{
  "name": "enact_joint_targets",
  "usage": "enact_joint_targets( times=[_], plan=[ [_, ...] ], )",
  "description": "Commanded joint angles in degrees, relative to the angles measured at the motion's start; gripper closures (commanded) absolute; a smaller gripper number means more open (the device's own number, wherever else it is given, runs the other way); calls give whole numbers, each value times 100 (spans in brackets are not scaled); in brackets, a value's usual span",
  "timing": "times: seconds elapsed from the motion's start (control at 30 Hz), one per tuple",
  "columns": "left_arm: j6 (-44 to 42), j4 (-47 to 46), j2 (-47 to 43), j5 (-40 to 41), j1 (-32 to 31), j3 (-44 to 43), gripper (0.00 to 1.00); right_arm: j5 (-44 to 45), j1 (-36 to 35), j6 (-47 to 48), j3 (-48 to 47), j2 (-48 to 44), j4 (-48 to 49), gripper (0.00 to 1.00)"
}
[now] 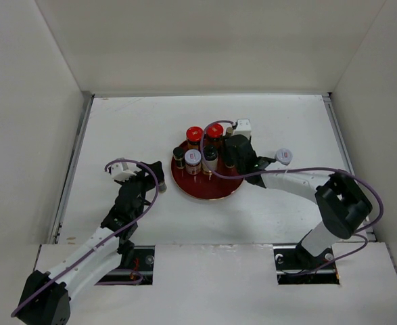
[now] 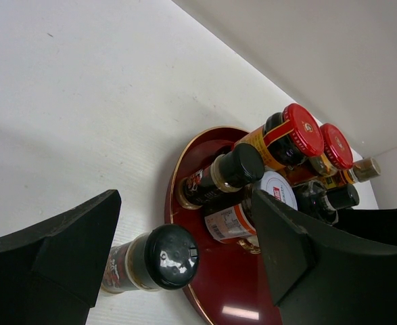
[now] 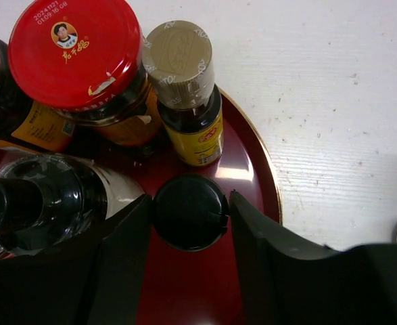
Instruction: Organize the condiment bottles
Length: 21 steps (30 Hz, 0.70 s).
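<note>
A round dark red tray [image 1: 208,191] holds several condiment bottles: two red-lidded jars [image 1: 195,133], a white-lidded jar [image 1: 193,158] and black-capped bottles [image 1: 178,154]. My right gripper [image 3: 190,200] is over the tray's right side. Its jaws flank a small black-capped bottle [image 3: 189,211] that stands on the tray, with a sliver of gap at each side. Behind that bottle are a slim gold-capped bottle [image 3: 184,88] and a red-lidded jar [image 3: 76,51]. My left gripper [image 2: 187,203] is open wide around a black-capped bottle [image 2: 164,257], which stands on the table a little left of the tray.
One white-lidded jar [image 1: 284,156] stands alone on the table right of the tray, beside my right arm. White walls enclose the table on the left, the back and the right. A metal rail [image 1: 73,169] runs along the left edge.
</note>
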<state>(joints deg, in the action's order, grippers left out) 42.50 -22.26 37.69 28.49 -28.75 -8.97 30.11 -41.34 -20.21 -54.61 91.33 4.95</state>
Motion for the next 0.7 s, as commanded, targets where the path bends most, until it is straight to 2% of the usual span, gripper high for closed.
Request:
enact_joint_targets(
  times=[0.0,0.13,0.27,0.37,0.57,0.67],
  plan=[
    [57,-314,-34,-63,50,62,23,-23,-97,-168,-182,16,331,38],
    [57,-349,-16,-63,59,80,23,-31,-106,-256,-111,-150,305,24],
    [65,-349,36,-63,59,71,23,4,-106,-203,37,-694,261,17],
    [65,-349,10,-45,59,80,23,30,-19,-247,310,-1344,252,15],
    [65,-331,-60,-45,85,97,23,582,982,-352,943,-2259,-98,16],
    [65,-331,-69,-45,102,106,23,1145,1448,-405,1031,-2356,-511,12]
  ],
)
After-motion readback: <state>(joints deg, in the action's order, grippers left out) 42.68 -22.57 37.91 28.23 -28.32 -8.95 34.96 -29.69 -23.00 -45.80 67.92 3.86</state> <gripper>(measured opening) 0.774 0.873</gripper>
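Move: The right hand is at the plate's right side with a black-capped bottle still between its fingers, the bottle's middle about 3 cm below the hand point. From this hand, the yellow-labelled bottle stands some 6 cm ahead and 1 cm left, the big dark bottle about 8 cm left and level, and the white-lidded jar roughly 19 cm right and 1 cm back. From the left hand, the black-capped bottle is about 28 cm right and 8 cm ahead. The right fingers open wide and let go of the black-capped bottle's cap while the hand stays in place. Then it lifts, easing back a little, and swings off to the right over the plate's rim towards the white-lidded jar, ending about 12 cm right and 9 cm up, with fingers tipping up and turning some 15 degrees clockwise. ##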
